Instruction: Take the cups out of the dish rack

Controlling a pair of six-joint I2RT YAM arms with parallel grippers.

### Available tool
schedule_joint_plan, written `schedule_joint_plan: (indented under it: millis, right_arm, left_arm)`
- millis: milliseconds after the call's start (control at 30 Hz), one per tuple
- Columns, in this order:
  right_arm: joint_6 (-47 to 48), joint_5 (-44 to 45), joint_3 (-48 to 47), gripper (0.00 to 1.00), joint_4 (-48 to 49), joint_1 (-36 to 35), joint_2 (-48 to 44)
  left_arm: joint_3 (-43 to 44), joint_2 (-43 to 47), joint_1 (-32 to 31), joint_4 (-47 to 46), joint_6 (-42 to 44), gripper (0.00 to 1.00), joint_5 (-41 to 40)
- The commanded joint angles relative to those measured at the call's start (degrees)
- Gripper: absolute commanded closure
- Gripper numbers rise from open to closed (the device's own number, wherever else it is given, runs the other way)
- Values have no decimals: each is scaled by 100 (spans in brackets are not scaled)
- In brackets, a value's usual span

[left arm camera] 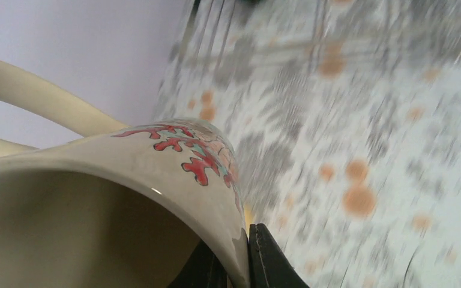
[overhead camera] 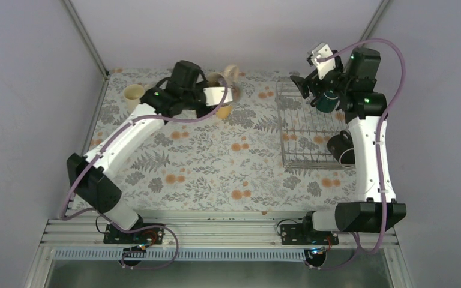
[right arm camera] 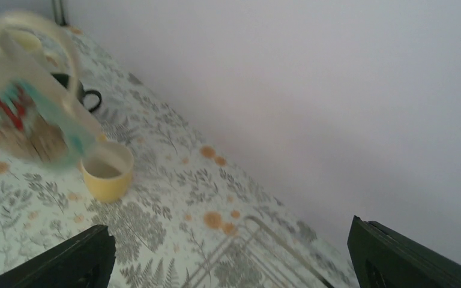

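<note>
My left gripper is shut on the rim of a cream mug with a red coral pattern, held above the table at the back centre. One finger sits outside the wall, the other inside. A yellow cup stands just below it. My right gripper is open and holds nothing, above the far end of the wire dish rack. A dark teal cup sits in the rack under that arm. A black mug lies at the rack's right side.
A cream cup stands at the back left of the flowered tablecloth. In the right wrist view a dark mug stands on the table beyond the yellow cup. Grey walls close in the back and both sides.
</note>
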State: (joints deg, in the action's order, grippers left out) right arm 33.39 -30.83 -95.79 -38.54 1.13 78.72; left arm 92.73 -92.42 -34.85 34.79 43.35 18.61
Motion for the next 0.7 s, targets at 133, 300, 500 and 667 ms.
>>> schedule_joint_plan:
  millis: [133,300,500,667]
  right_arm:
    - [434,429,325,0,-429,-33,-127]
    - [626,507,608,0,-551,-40,-122]
    - [482,653,1231,0,-306,-25,-181]
    - [239,581,2291,0,678,-16,-708]
  left_arm:
    - [-90,964,1317,1971,2455,98,-1545]
    - [-99,1225,2233,3176,3066,98,-1624]
    - [-879,1583,3258,3205,3758,98,-1532]
    - [-1221,1508,3818,3158,3956,98,-1291]
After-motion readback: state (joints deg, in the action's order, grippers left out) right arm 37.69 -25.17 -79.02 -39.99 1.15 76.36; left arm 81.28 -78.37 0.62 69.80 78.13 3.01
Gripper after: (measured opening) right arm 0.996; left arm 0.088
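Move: The flowered mug is already in the left hand. The open table it is being carried to lies about 32 cm left, 4 cm back and 26 below; the cream mug stands roughly 36 cm left and 20 ahead, the grey-green mug 20 left and 18 ahead, the yellow mug 15 ahead. For the empty right hand, the dark green mug in the rack is about 14 cm ahead, 13 right and 33 below; the black mug is 8 back, 15 right. The flowered mug, still pinched by its wall, is swept quickly some 30 cm left by the left hand over the near side of the standing mugs, sinking and finally easing back a little. Meanwhile the wrist swings about 45 degrees, so the fingers point nearly straight down. The wide-open right hand sinks about 12 cm towards the dark green mug, its fingers tipping down. ##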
